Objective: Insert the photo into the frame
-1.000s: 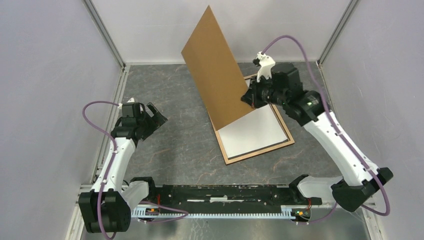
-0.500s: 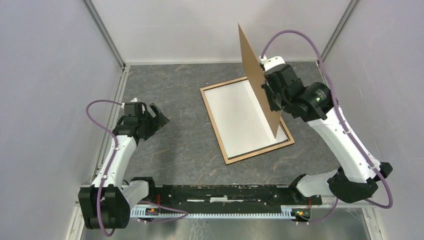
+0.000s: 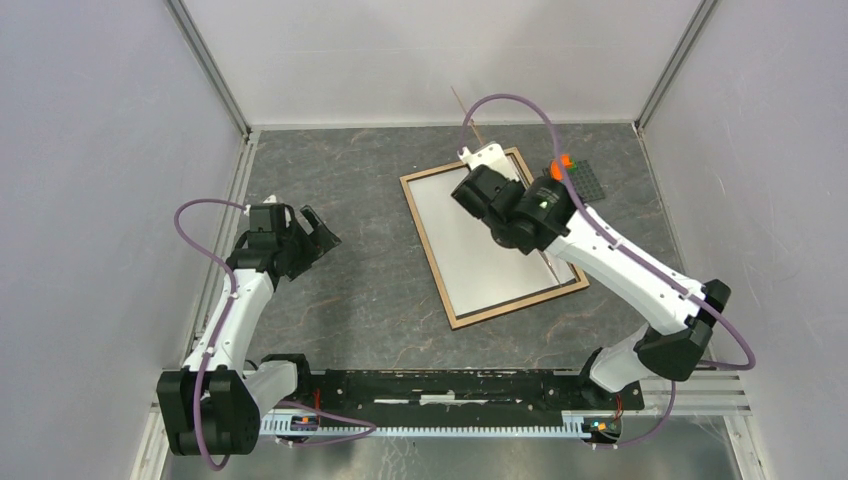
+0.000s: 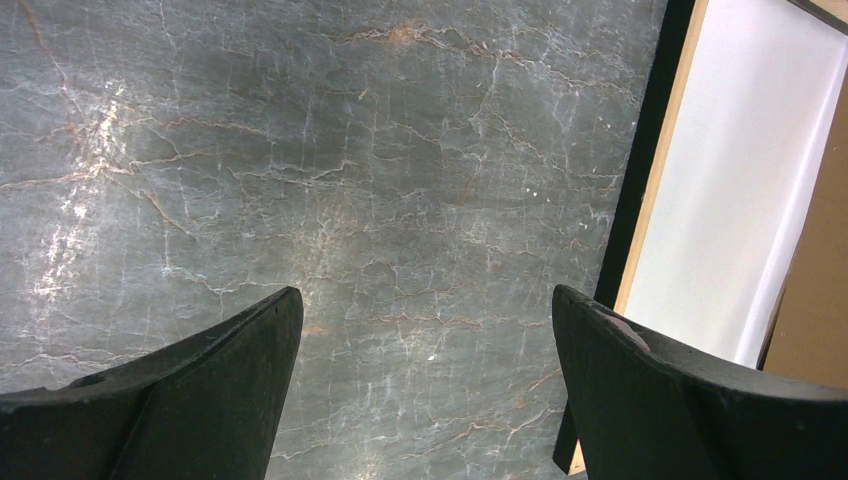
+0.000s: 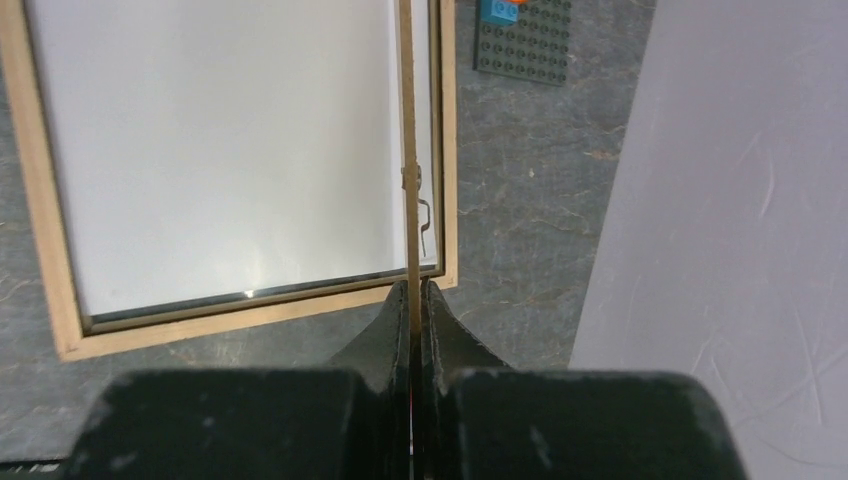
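Observation:
The frame (image 3: 515, 307) lies flat on the dark marbled table, right of centre, its light wood rim (image 5: 230, 320) facing up around a plain white sheet (image 5: 220, 140). No printed side of the photo shows. My right gripper (image 5: 412, 285) is shut on the edge of the thin brown backing panel (image 5: 406, 150). It holds the panel upright and edge-on above the frame's right side. In the top view the right gripper (image 3: 480, 185) hovers over the frame's far half. My left gripper (image 3: 318, 232) stands open and empty over bare table left of the frame (image 4: 640, 170), jaws wide (image 4: 426, 290).
A small grey studded plate (image 3: 590, 180) with an orange piece (image 3: 563, 160) sits at the far right, beyond the frame; it also shows in the right wrist view (image 5: 525, 40). Pale enclosure walls (image 5: 720, 250) close in the table on the left, back and right.
The right arm swung the backing panel from leaning left over the frame to upright and edge-on, and its wrist moved left over the frame. The left arm barely moved.

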{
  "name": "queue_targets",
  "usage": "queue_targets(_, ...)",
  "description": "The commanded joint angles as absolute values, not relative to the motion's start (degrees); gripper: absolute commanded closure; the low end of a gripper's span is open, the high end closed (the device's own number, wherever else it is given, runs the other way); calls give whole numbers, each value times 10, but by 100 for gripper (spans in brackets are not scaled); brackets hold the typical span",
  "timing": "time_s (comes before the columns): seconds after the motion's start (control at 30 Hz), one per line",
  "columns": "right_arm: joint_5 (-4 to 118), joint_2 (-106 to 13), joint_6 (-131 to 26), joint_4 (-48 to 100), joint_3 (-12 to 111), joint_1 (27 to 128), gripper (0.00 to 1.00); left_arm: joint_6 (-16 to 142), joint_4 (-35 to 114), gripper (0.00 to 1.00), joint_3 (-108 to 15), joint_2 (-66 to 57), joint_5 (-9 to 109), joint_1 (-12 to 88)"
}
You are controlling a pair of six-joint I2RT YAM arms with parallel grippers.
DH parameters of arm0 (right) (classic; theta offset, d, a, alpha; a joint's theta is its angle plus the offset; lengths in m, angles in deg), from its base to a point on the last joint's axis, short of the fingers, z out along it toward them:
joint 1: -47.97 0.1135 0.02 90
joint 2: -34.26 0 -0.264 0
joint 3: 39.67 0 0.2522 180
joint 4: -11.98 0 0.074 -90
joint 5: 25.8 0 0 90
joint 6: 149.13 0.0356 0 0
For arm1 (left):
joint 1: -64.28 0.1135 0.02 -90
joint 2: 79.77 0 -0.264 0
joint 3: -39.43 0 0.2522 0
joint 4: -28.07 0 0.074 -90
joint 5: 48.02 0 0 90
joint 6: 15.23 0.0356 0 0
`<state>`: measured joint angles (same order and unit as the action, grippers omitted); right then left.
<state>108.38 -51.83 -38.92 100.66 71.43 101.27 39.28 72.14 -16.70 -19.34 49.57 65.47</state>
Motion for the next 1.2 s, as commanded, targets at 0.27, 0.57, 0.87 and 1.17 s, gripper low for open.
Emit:
queue_targets(0.27,1277,-572,-299,958,648,1093,100,414,704,0,-171,-182,500,653)
queue_targets(0.57,1350,-616,-226,976,606,1134,100,416,704,0,-171,-179,502,652)
queue_targets(0.87,1395,-635,-200,975,577,1145,100,415,704,0,-174,-174,504,650)
queue_targets(1.17,1411,-663,-176,975,554,1145,100,416,703,0,-171,-175,503,650)
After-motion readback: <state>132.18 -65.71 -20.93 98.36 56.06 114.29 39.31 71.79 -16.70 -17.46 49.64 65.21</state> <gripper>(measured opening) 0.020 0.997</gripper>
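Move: Below the right hand, which already holds the brown backing board by its upper edge, the frame's middle lies about 27 cm down, 10 cm ahead and 5 cm to the left. The frame's right rail is 13 cm ahead and 9 cm to the right, the brick plate some 23 cm ahead and 16 cm to the right, both on the table. From the left hand, the frame's middle is 8 cm ahead, 36 cm to the right and 12 cm below. Sinking about 8.5 cm towards the frame, the right hand keeps its pinch on the board's upper edge and also shifts some 3.5 cm left in the first half, then goes on mostly straight down. The wrist rolls its left side down about 20 degrees and tips the fingers up some 10, laying the board over with its lower edge towards the frame's right rail. ##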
